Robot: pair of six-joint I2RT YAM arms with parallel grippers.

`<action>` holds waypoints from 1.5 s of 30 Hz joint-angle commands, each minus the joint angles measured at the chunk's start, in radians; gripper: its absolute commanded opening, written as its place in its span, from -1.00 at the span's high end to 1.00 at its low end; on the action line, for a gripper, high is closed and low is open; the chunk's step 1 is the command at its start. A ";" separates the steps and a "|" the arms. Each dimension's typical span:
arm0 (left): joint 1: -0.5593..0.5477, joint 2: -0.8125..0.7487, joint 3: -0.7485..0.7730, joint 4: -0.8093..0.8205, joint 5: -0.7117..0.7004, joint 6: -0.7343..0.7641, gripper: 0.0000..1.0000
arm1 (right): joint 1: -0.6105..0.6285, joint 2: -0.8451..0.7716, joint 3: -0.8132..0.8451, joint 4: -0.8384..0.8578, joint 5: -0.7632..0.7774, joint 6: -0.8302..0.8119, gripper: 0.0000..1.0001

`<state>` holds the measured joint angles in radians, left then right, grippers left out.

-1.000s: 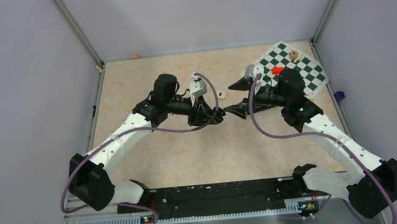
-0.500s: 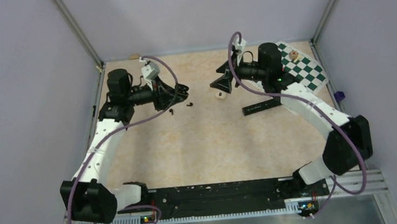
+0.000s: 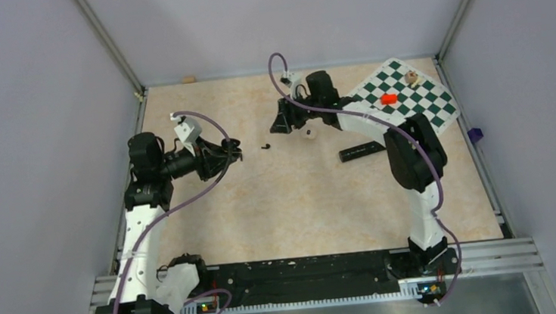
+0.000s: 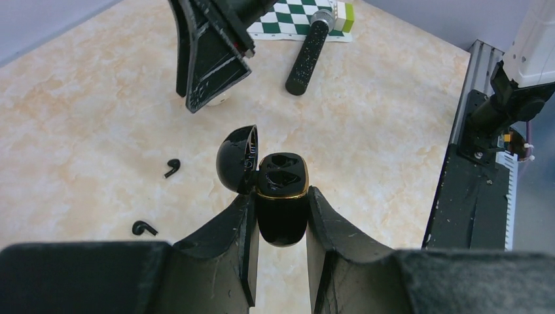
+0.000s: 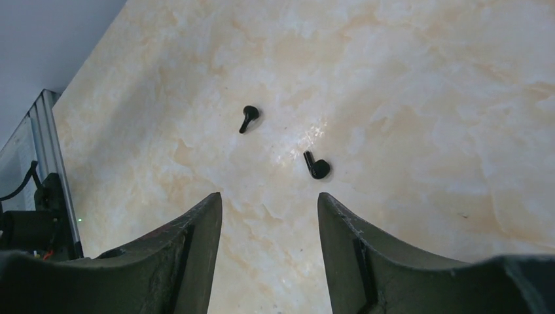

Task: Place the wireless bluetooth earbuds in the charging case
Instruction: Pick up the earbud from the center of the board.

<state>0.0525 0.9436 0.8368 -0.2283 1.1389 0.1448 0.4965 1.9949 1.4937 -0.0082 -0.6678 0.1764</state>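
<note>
The charging case (image 4: 281, 196), glossy black with a gold rim, is held between the fingers of my left gripper (image 4: 279, 196), which is shut on it. Its lid (image 4: 237, 159) stands open and both sockets are empty. Two black earbuds (image 5: 249, 116) (image 5: 317, 168) lie on the marbled table just ahead of my right gripper (image 5: 269, 199), which is open with nothing between its fingers. In the top view the left gripper (image 3: 235, 150) is at the left and the right gripper (image 3: 281, 124) hovers beside one earbud (image 3: 265, 146). In the left wrist view both earbuds (image 4: 172, 167) (image 4: 144, 228) lie left of the case.
A small cream lump (image 3: 308, 133) lies just right of the right gripper. A long black cylinder (image 3: 362, 150) lies further right. A green chessboard mat (image 3: 407, 100) with small pieces lies at the back right corner. Metal frame rails (image 3: 123, 72) border the table.
My left arm has drawn back to the left with the case still gripped. The right arm has swung left across the table to the earbuds, and its jaws have narrowed.
</note>
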 commanded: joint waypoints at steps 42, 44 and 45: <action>0.053 -0.055 -0.155 0.220 0.073 -0.065 1.00 | 0.188 0.384 0.350 -0.306 0.365 0.049 0.44; 0.054 -0.051 -0.156 0.249 0.079 -0.066 1.00 | 0.188 0.381 0.349 -0.311 0.364 0.042 0.47; 0.053 -0.050 -0.158 0.251 0.079 -0.066 1.00 | 0.188 0.379 0.348 -0.312 0.362 0.037 0.49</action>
<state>0.0990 0.8875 0.6907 -0.0502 1.1831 0.0765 0.6682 2.3466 1.8217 -0.2604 -0.3016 0.2340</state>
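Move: The right hand, empty and half open, has the central earbud about 6 cm to its left, 1 cm ahead and 12 cm below. The second earbud lies some 9 cm left of that earbud and 3 cm nearer; the white piece is about 15 cm right of it and 4 cm farther out. From the left hand, which holds the open charging case up, the central earbud is roughly 16 cm ahead, 7 cm right and 24 cm down. The right hand sinks about 12 cm and shifts 6 cm left, its fingers closing partway around the central earbud. ##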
